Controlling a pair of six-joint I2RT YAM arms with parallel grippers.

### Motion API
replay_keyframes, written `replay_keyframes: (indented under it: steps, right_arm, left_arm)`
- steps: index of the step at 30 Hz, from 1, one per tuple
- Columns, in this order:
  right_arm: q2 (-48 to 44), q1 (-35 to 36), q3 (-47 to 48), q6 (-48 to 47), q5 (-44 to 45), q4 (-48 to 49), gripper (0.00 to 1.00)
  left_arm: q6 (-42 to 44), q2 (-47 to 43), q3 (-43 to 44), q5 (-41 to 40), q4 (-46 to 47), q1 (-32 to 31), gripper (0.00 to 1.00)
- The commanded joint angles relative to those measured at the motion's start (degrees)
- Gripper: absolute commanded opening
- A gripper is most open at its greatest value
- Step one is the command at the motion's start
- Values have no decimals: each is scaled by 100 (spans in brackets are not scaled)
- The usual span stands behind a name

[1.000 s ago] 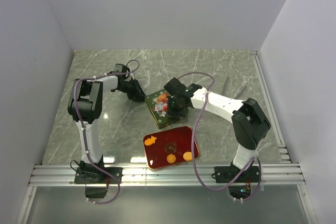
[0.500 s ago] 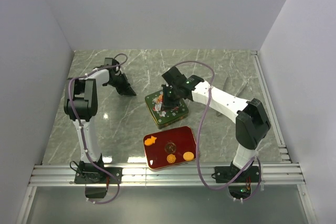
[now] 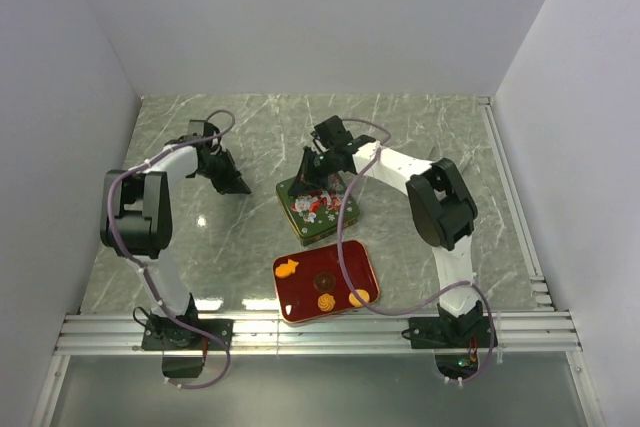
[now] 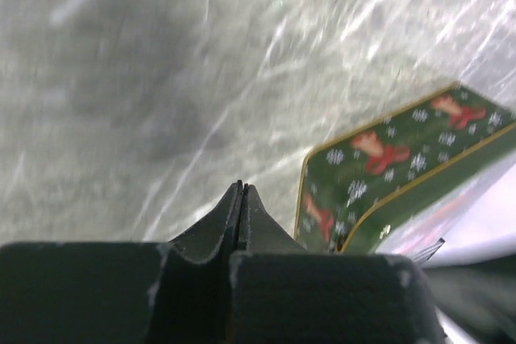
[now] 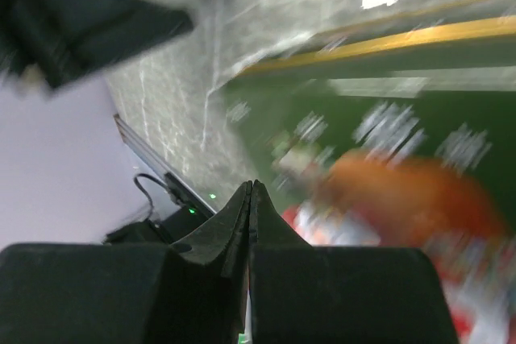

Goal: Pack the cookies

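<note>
Several cookies lie on a red tray [image 3: 300, 305] near the front edge: an orange fish [image 3: 287, 267], a brown disc [image 3: 323, 279], an orange swirl disc [image 3: 327, 301] and a plain orange disc [image 3: 357, 297]. Behind the tray sits a green tin [image 3: 318, 209] with a Christmas pattern, seen also in the left wrist view as the tin [image 4: 387, 167] and, blurred, in the right wrist view as the tin [image 5: 387, 175]. My left gripper [image 3: 238, 185] [image 4: 240, 188] is shut and empty, to the left of the tin above bare marble. My right gripper [image 3: 306, 174] [image 5: 251, 186] is shut and empty, just above the tin's far left corner.
The marble table [image 3: 430, 137] is walled in white on three sides. A metal rail [image 3: 320, 332] with both arm bases runs along the near edge. The right arm's cable [image 3: 345, 237] loops over the tin's right side and the tray.
My left gripper has shut and drawn back to the left, away from the tin. My right gripper has moved off the tin's top toward its far left corner.
</note>
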Motion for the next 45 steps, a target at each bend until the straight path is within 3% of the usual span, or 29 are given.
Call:
replay_keyframes:
  steps: [1, 13, 22, 28, 31, 35, 40, 45]
  right_arm:
    - [341, -208, -61, 526, -652, 904, 0]
    - [1159, -420, -123, 773, -1013, 1450, 0]
    - [1160, -534, 957, 263, -1039, 879, 0]
    - [1186, -718, 2222, 236, -1118, 536, 27]
    - [1098, -797, 2689, 254, -1145, 448, 34]
    - [512, -833, 2821, -52, -1040, 202, 38]
    - [-710, -798, 2322, -800, -409, -527, 43]
    - [-2696, -578, 829, -1310, 357, -844, 52]
  left_arm:
    - [92, -613, -277, -35, -39, -16, 1]
    - [92, -1458, -595, -175, -382, -16, 1]
    - [22, -1748, -384, -351, -532, -16, 1]
    - [-92, -1880, -199, -500, -611, -16, 1]
    - [-154, -1994, -85, -632, -628, -16, 1]
    - [-171, -2231, -14, -799, -585, -16, 1]
    - [-189, -3012, -523, -782, -76, -16, 9]
    - [-321, -3681, -1217, -852, 382, -16, 38]
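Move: The green tin's middle lies about 6 cm to the right of the right fingertips, 3 cm back and some 5 cm below them; they hover over the lid's far left corner. From the right hand, the red tray is about 21 cm back and 7 cm to the right, and its fish cookie 18 cm back and 2 cm left, both some 9 cm lower. The left hand has the tin about 17 cm to its right and 3 cm back, at nearly its own height. Lower the shut right fingertips about 2 cm onto the tin lid's far left corner and slide them forward along it, as if pressing it down. Then run forward off its far edge, rise some 20 cm, opening halfway, and swing back and right while the fingers tip up outward. Meanwhile lift the left gripper about 14 cm, drawing slightly back from the tin and opening near the top. ##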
